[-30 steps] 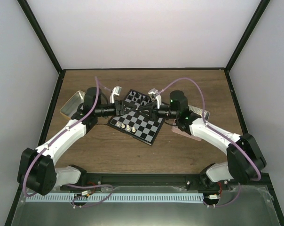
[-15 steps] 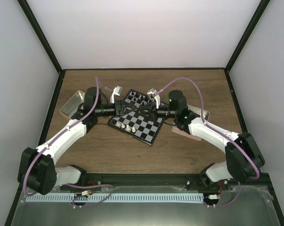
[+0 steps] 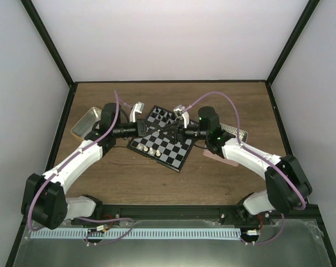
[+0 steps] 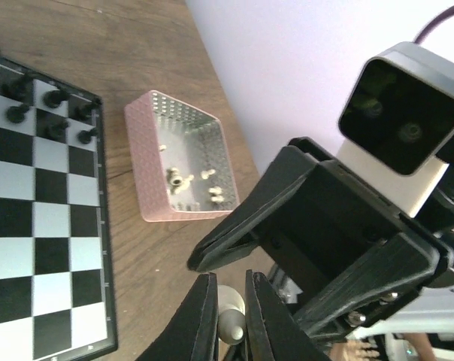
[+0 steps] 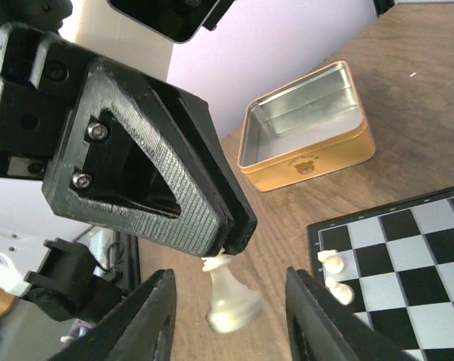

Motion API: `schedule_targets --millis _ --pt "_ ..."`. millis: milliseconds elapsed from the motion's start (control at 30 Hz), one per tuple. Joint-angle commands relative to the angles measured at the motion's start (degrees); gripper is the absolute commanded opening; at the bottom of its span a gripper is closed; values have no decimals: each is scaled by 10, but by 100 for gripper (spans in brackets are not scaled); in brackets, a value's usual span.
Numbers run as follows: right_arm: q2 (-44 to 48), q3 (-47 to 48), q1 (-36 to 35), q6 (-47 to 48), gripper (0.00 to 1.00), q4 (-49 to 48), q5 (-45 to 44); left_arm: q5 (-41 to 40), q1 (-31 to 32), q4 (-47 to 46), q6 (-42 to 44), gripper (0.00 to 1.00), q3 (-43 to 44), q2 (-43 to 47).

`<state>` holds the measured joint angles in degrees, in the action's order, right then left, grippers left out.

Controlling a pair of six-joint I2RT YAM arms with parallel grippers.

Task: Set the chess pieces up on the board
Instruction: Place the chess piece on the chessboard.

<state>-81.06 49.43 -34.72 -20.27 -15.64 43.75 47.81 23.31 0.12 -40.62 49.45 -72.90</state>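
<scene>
Above the board (image 3: 162, 146) my two grippers meet tip to tip. My left gripper (image 4: 228, 301) is shut on the top of a cream-white chess piece (image 5: 231, 301), which hangs in the air above the board. My right gripper (image 5: 231, 320) stands open around that piece, with its fingers (image 5: 153, 320) clear of it on both sides. White pieces (image 5: 334, 274) stand along the board's near edge (image 3: 149, 150). Black pieces (image 4: 50, 113) fill the far rows. In the top view the held piece is hidden between the fingers.
A pink tray (image 4: 148, 195) holding several small pale pieces lies on the wood to the right of the board, half under the right arm (image 3: 235, 150). A yellow-sided metal tin (image 3: 85, 123) sits to the left, and its inside looks bare (image 5: 302, 124).
My left gripper has closed on the white piece. My right gripper has opened and let go of it. Both arms stay almost where they were.
</scene>
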Motion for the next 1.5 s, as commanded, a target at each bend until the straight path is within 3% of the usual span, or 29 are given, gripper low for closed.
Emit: schedule_targets --millis 0,167,400,600,833,1033,1467 --pt "0 23 -5 1 48 22 -53 -69 2 81 86 6 39 17" --pt "18 -3 -4 -12 61 37 -103 -189 2 167 180 6 67 22" --pt "64 -50 -3 -69 60 84 -224 -265 19 216 225 6 85 40" --pt "144 -86 -4 -155 61 146 -445 -381 122 179 226 6 45 49" --pt "200 -94 1 -252 65 253 -635 -519 238 133 217 6 -5 5" --pt "220 -127 23 -286 67 248 -627 -507 278 24 216 7 -64 -37" --pt "194 -131 38 -289 67 247 -597 -588 308 -24 235 7 -93 -107"
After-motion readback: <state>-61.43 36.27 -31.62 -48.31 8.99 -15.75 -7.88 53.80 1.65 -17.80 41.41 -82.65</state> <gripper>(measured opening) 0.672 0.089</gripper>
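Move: The left hand already has the white chess piece. The empty near-row square it is taken to, one in from the board's near-right corner, lies about 4 cm back, 4 cm right and 18 cm below; the nearest standing white piece is about 1 cm back and 1 cm left, the next one straight below and 3 cm left. From the right hand the pink box is some 25 cm right, 4 cm ahead and 19 cm down; the board's middle is 8 cm ahead, 2 cm right. Keeping its pinch on the white chess piece, the left hand draws it out from between the right fingers, about 5 cm forward-left, then swings back and right and sinks some 15 cm to the near-row square, wrist turning about 50 degrees to point down. The right fingers open wider; that hand backs off 19 cm right towards the pink box, sinking 8 cm and turning clockwise some 70 degrees. ##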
